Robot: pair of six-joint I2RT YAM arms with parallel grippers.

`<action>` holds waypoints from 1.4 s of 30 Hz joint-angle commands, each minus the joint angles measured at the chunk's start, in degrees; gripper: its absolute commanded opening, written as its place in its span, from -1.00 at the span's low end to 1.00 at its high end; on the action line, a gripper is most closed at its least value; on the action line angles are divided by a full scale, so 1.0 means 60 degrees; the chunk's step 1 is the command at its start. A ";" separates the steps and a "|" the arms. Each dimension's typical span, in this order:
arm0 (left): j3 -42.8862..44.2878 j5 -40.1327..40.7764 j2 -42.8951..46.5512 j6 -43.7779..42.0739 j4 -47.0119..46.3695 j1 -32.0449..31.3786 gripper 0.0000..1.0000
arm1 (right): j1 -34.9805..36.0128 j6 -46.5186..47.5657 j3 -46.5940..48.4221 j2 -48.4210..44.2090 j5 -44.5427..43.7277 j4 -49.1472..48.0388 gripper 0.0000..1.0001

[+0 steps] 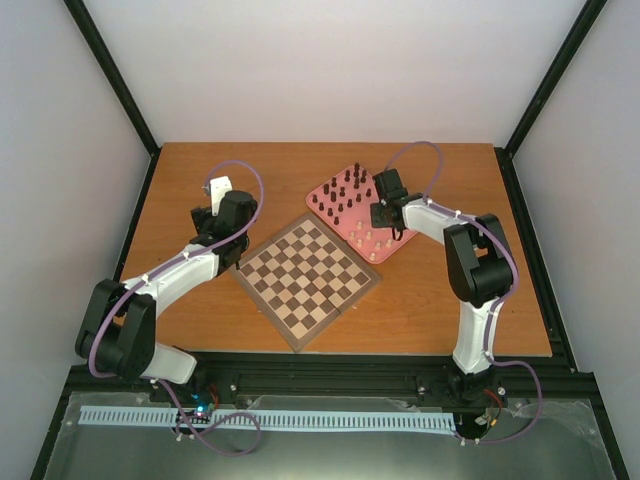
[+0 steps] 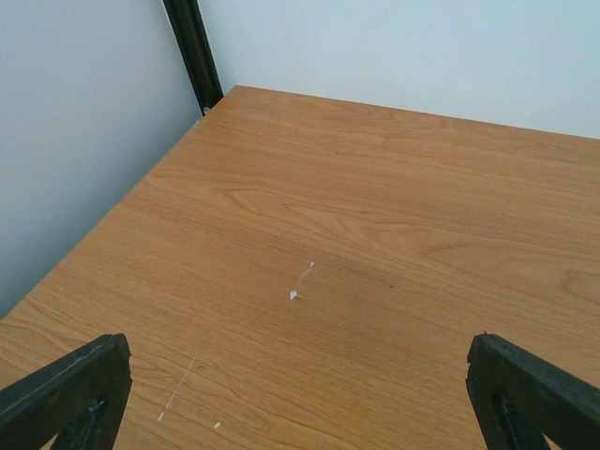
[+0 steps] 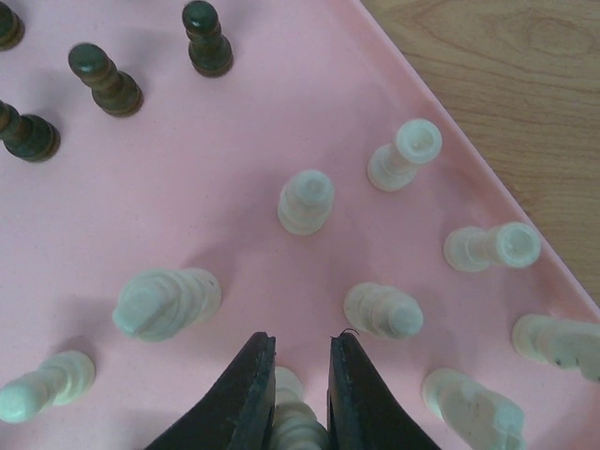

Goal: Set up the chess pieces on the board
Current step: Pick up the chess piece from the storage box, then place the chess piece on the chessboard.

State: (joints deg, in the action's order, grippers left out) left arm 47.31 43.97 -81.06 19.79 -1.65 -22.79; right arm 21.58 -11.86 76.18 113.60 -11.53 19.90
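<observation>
The board (image 1: 308, 280) lies turned like a diamond at the table's middle, with no pieces on it. The chess pieces stand on a pink tray (image 1: 318, 192) behind it: dark ones (image 1: 343, 196) at the back, cream ones (image 1: 372, 240) at the front. My right gripper (image 1: 380, 218) is down among the cream pieces. In the right wrist view its fingers (image 3: 301, 347) are closed on a cream piece (image 3: 298, 422), which shows only partly between them. Other cream pieces (image 3: 306, 201) and dark pieces (image 3: 105, 80) stand around. My left gripper (image 1: 207, 218) hangs open left of the board, over bare wood (image 2: 300, 394).
The pink tray (image 3: 244, 122) ends in a raised rim at the right, with the wooden table (image 3: 506, 84) beyond. Cream pieces crowd close on both sides of my right fingers. A black frame post (image 2: 192, 52) stands at the table's far left corner.
</observation>
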 commanded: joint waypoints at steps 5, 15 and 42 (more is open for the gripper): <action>0.0298 0.0219 0.0106 0.0194 0.0079 -0.0064 0.99 | 0.0282 -0.0148 -0.0583 -0.1602 -0.0501 0.0200 -0.94; 0.0433 0.0208 0.0126 0.0370 0.0346 -0.0071 0.99 | 0.1851 0.0341 -0.0600 -0.2565 -0.0729 0.0236 -0.94; 0.1961 -0.0357 0.2886 0.1446 0.2983 0.0516 0.99 | 0.6474 -0.0030 -0.0130 -0.1719 -0.1511 0.0861 -0.94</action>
State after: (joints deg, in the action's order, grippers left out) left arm 57.82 43.90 -67.29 29.12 14.37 -19.97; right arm 58.28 -11.00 73.23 101.16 -18.81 24.49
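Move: The right fingers are already shut on a white chess piece. The chessboard it goes to has its middle about 28 cm to the left, 16 cm back and a few cm lower. The pink storage box's middle is some 10 cm left and 3 cm ahead, the dark pieces about 17 cm left and 10 cm ahead, and another white piece 3 cm ahead and 3 cm right. From the left hand the board lies roughly 22 cm right, 9 cm back and 17 cm below. Keeping its pinch on the white piece, the right hand lifts it nearly 10 cm clear of the storage box while drawing back. It then sweeps left and back over the chessboard, some 21 cm left and 18 cm back in all, turning about 30 degrees counter-clockwise and sinking a little at the end. The empty left hand, fingers wide open, rises about 11 cm late on, easing back and left and tipping upward. ##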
